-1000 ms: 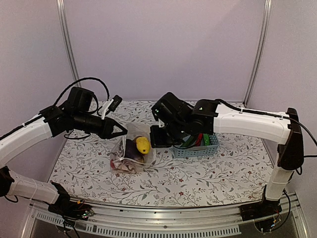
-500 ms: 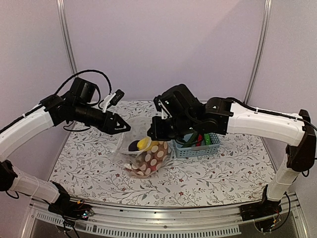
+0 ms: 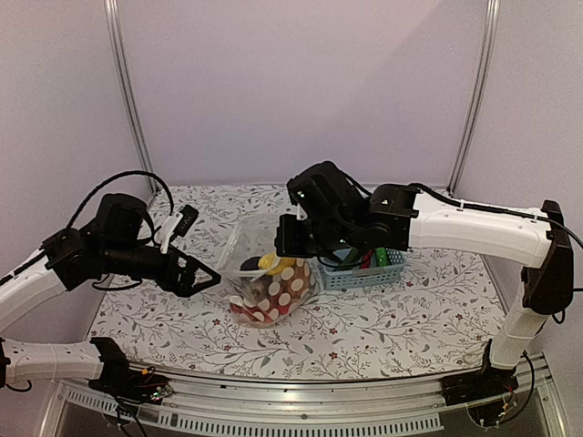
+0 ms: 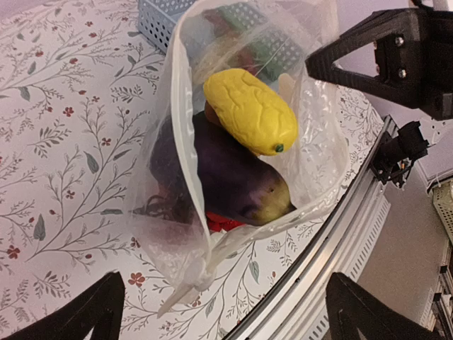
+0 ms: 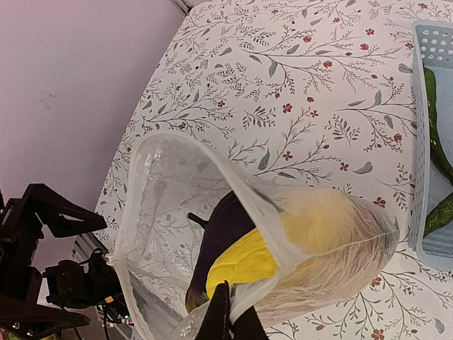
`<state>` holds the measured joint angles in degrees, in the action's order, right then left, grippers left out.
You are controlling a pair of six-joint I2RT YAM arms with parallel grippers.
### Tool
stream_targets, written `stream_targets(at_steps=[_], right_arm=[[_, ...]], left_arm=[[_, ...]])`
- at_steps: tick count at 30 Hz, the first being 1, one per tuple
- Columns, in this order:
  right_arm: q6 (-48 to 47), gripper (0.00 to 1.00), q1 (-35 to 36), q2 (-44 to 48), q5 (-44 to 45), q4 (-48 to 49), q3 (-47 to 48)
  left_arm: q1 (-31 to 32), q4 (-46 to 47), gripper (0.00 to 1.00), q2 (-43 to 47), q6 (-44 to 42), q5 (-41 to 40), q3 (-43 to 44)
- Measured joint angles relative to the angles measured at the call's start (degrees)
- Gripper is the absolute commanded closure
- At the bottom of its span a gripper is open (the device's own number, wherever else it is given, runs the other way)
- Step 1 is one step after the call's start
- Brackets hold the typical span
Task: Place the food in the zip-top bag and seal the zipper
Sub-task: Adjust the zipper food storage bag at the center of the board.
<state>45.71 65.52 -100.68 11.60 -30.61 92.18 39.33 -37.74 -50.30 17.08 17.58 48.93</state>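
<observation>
The zip-top bag (image 3: pixel 273 293), clear with white dots, stands on the table with its mouth wide open. Inside lie a yellow lemon-like piece (image 4: pixel 250 110), a dark purple eggplant (image 4: pixel 226 173) and red pieces (image 4: pixel 223 224). My right gripper (image 5: pixel 228 320) is shut on the bag's near rim and holds it up. The zipper (image 5: pixel 263 204) runs unsealed along the mouth edge. My left gripper (image 4: pixel 226 322) stands open a short way left of the bag, nothing between its fingers (image 4: pixel 92 312). More food, green cucumbers (image 5: pixel 434 145) and a red chili (image 3: pixel 367 255), lies in the basket.
The light-blue slotted basket (image 3: pixel 369 276) sits right of the bag, under my right arm. The table's metal front rail (image 4: pixel 340 241) runs close to the bag. Purple walls close in the back and sides.
My left gripper has opened, let go of the bag's rim and drawn back to the left and nearer. The right gripper has lifted the bag upright.
</observation>
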Motion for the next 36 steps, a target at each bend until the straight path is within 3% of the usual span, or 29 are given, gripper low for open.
stream_targets(at_steps=[4, 11, 19, 27, 31, 34, 36], right_arm=[[0.0, 1.00, -0.1, -0.3, 0.2, 0.2, 0.0], [0.0, 1.00, -0.2, -0.3, 0.2, 0.3, 0.0], [0.2, 1.00, -0.2, -0.3, 0.3, 0.6, 0.0], [0.2, 1.00, -0.3, -0.3, 0.3, 0.6, 0.0], [0.4, 1.00, -0.3, -0.3, 0.4, 0.6, 0.0], [0.4, 1.00, -0.3, -0.3, 0.4, 0.6, 0.0], [0.5, 1.00, -0.3, -0.3, 0.4, 0.6, 0.0]], left_arm=[[0.9, 0.1, 0.02, 1.7, 3.5, -1.9, -4.4], [1.2, 1.5, 0.34, 0.1, 7.4, -4.4, -5.6], [1.3, 2.2, 0.55, 0.0, 7.8, -5.9, -5.7], [1.3, 2.2, 0.59, 1.1, 8.0, -6.2, -6.4], [1.3, 1.9, 0.66, 1.2, 8.2, -6.2, -6.7], [1.3, 1.7, 0.78, 1.4, 8.1, -6.3, -6.7], [1.3, 1.4, 0.79, 1.6, 8.2, -6.3, -6.7]])
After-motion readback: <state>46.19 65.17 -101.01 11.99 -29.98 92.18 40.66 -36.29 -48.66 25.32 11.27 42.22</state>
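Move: The left corner of the bag's open rim lies about 4 cm below the left hand, 1 cm to its left and level fore and aft. Inside the bag the eggplant is some 9 cm right of that hand, 3 cm ahead and 10 cm down; the yellow squash is 13 cm right, 4 cm ahead, 7 cm down. From the right hand, which already pinches the rim's other side, the corner is about 15 cm left, 5 cm back and 4 cm lower. The left hand sinks about 4 cm, mostly closing around the bag's left rim corner; the right keeps its pinch. ##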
